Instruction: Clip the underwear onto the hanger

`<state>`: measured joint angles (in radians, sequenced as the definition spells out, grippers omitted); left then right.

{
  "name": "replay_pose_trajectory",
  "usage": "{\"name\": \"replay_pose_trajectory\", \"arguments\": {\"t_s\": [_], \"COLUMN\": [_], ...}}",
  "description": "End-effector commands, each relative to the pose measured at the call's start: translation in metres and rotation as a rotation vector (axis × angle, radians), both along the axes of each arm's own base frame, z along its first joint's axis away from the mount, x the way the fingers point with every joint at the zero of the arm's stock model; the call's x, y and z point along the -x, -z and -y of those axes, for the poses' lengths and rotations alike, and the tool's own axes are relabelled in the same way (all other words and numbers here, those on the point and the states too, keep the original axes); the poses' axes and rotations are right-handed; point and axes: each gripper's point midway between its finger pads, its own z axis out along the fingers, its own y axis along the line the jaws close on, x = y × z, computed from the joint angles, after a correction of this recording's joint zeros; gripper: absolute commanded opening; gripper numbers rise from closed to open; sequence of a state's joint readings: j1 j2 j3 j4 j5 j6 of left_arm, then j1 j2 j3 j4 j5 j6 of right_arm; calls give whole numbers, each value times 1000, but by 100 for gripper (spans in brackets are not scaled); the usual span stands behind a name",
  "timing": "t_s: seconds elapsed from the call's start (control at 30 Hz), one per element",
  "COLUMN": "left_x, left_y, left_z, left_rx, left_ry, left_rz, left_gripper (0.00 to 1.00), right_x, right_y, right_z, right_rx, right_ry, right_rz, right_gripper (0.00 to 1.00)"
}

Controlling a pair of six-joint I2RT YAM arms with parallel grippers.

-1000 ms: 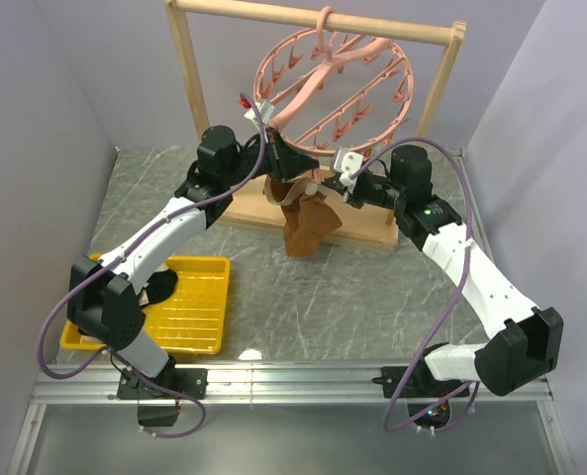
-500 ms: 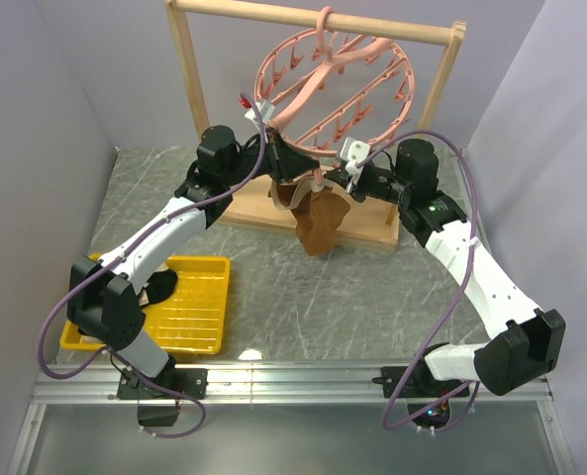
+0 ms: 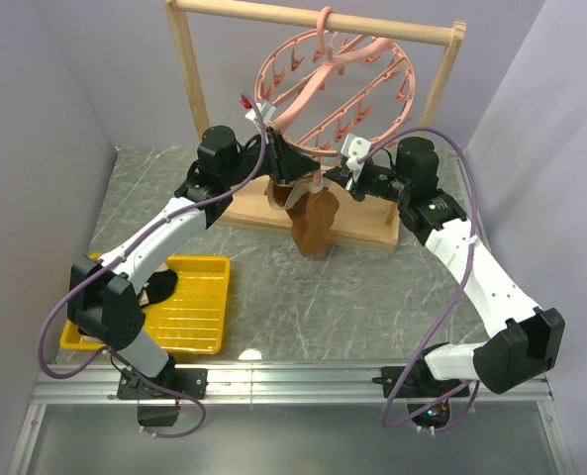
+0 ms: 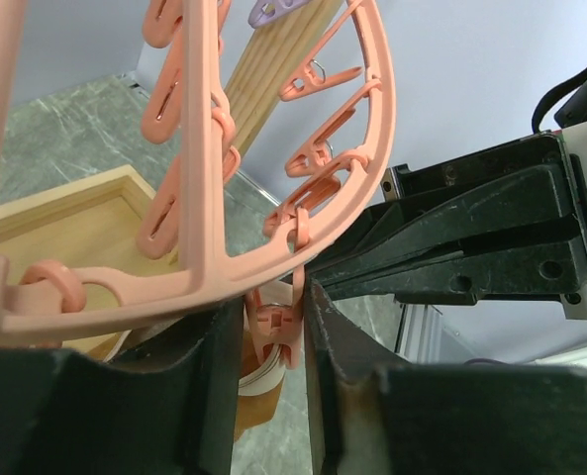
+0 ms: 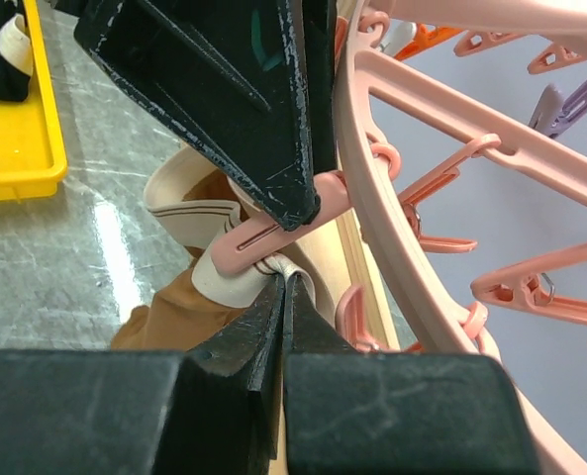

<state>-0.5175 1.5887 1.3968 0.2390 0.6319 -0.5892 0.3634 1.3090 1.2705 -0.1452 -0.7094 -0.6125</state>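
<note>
The pink hanger (image 3: 303, 96) hangs from the rack's top bar. The brown underwear (image 3: 313, 223) dangles below its lower rim. In the left wrist view my left gripper (image 4: 271, 346) straddles one clip (image 4: 273, 332), its fingers slightly parted on either side. That clip (image 5: 263, 237) bites the pale waistband (image 5: 229, 282). My right gripper (image 5: 283, 287) is shut on a fold of the waistband just under the clip, close against the left finger (image 5: 234, 89). From above, the left gripper (image 3: 291, 163) and right gripper (image 3: 331, 178) meet under the ring.
The wooden rack (image 3: 189, 99) stands at the back, its base board behind the underwear. A yellow tray (image 3: 199, 307) with a black garment (image 3: 157, 289) lies at the front left. Grey walls close in both sides.
My left fingers have parted off the clip, which now grips the waistband. The right gripper rose toward the ring, and the underwear swung a little left.
</note>
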Motion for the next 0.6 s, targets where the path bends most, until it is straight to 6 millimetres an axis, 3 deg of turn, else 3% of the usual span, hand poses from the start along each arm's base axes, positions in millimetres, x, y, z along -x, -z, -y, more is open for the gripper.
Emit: {"name": "replay_pose_trajectory", "arguments": {"t_s": [0.0,0.2,0.37,0.57], "left_x": [19,14,12,25], "left_y": [48,46,33,11], "left_z": [9,9,5,-8], "left_rx": [-96,-97,-70,-70], "left_ry": [103,80,61,47], "left_rz": [-149,-147,-121,-15], "left_gripper": [32,42,66,90], "right_x": [2,0,-1,-2], "right_y": [-45,-45,-38,-36], "right_z": [-2,0,2,9], "right_rx": [-59,-63,-54,-47], "right_ry": [-20,-13,-5,16], "right_rz": [98,96,87,83], "right_gripper": [0,0,0,0]}}
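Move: The clip sits right between my left fingertips, with the near rim of the hanger about 2 cm ahead of them and 3 cm above. The underwear's waistband, gathered in my right fingertips, is roughly 2 cm to the right of my left hand, 1 cm back and 2 cm below, and its brown cloth hangs some 10 cm down and 2 cm back. From my right hand the clip lies about 2 cm left and 1 cm up, level in reach. I go on opening my left fingers, from partly apart to almost fully wide, so they come off the clip's handles; mid-way I sink that hand about 4 cm, easing back roughly 1 cm and tipping a little, to sit lower around the clip and cloth. My shut right fingers hold nearly still and keep pinching the waistband beside the clip. ##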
